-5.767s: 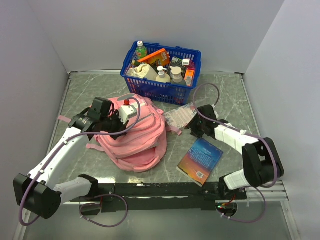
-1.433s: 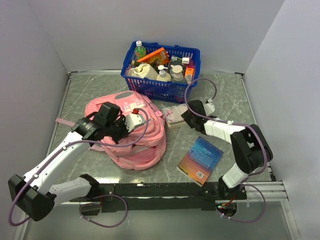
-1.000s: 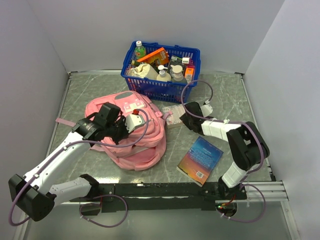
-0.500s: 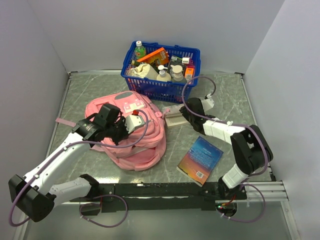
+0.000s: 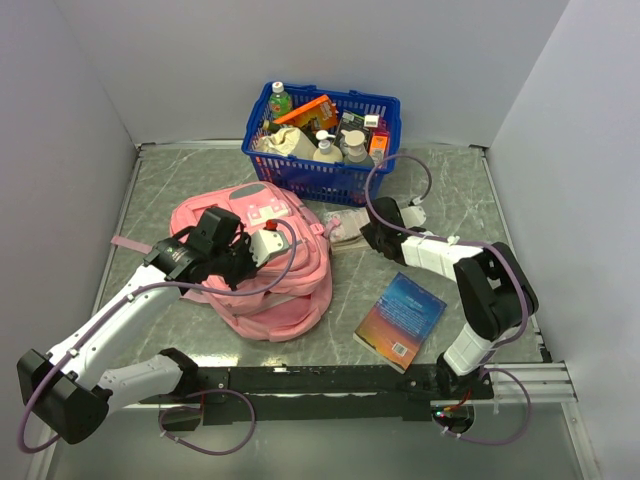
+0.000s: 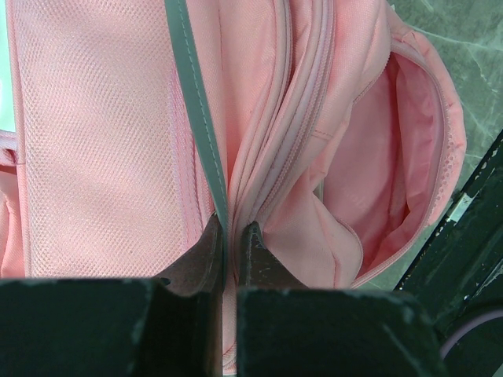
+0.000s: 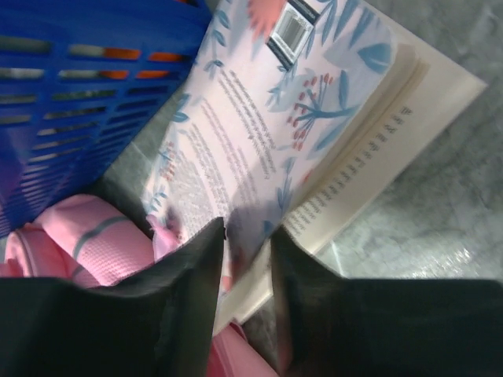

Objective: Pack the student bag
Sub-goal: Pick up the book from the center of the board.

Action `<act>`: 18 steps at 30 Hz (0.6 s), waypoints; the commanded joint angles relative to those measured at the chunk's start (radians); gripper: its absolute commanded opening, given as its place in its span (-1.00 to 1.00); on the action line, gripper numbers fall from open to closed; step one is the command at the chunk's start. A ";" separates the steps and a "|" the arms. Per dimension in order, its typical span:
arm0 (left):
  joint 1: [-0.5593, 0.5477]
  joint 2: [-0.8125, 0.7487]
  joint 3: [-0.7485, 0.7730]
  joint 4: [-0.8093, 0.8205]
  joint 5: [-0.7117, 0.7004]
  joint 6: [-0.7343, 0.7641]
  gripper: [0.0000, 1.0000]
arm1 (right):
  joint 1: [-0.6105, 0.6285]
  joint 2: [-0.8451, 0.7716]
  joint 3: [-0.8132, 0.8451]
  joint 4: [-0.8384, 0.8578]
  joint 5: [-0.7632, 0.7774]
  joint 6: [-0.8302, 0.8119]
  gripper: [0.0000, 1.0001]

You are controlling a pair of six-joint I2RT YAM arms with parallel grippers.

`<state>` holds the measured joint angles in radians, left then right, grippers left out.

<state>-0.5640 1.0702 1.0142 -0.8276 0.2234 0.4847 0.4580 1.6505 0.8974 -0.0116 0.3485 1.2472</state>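
Note:
The pink student bag (image 5: 290,290) lies left of centre, its main pocket gaping open (image 6: 393,157). My left gripper (image 5: 238,263) rests on top of it. In the left wrist view that gripper (image 6: 233,229) is shut on the bag's zip edge beside a grey trim. A pale paperback with blue leaf prints (image 5: 345,229) sits between the bag and the basket, tipped up on one edge. My right gripper (image 5: 363,236) is shut on it. In the right wrist view its jaws (image 7: 247,236) pinch the book's (image 7: 259,118) cover and pages, with the bag (image 7: 94,243) just beyond.
A blue plastic basket (image 5: 300,176) full of bottles and boxes stands at the back, close behind the held book (image 7: 71,94). A second book with a blue and orange cover (image 5: 402,318) lies on the table at the front right.
My right gripper's jaws have narrowed onto the pale book's edge, and the book has tipped up and shifted slightly toward the bag. The left arm and the bag have shifted slightly.

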 commanded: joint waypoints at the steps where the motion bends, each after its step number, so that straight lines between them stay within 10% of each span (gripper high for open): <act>1: 0.027 -0.023 0.024 0.219 -0.078 0.034 -0.98 | -0.001 0.018 0.032 -0.008 0.003 0.049 -0.67; 3: 0.027 -0.024 0.024 0.220 -0.082 0.032 -0.98 | -0.001 0.014 0.025 0.001 0.001 0.043 -1.00; 18: 0.174 0.054 0.095 0.278 -0.015 -0.078 -0.98 | 0.008 -0.366 0.136 -0.062 0.017 -0.242 -1.00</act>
<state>-0.4675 1.1038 1.0325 -0.8375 0.3073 0.4217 0.4625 1.4387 0.9203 -0.0952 0.3435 1.1255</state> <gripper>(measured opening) 0.067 0.030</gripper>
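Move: The floral book that the right fingers are already closing around is centred roughly 3 cm ahead of the right hand and 2 cm below it. The blue basket's middle is about 20 cm ahead and 11 cm left, the pink bag some 25 cm left and 5 cm back, the blue book about 19 cm back and 7 cm right. For the left hand, the floral book is some 16 cm ahead, 29 cm right and well below. Pinching the floral book by its near edge, the right fingers finish closing, from about a third open to nearly shut, with the hand almost still. Holding that pinch, the right hand then lifts straight up about 8 cm, ever faster, the fingers tipping up slightly. The left fingers keep their grip on the pink bag's edge. ##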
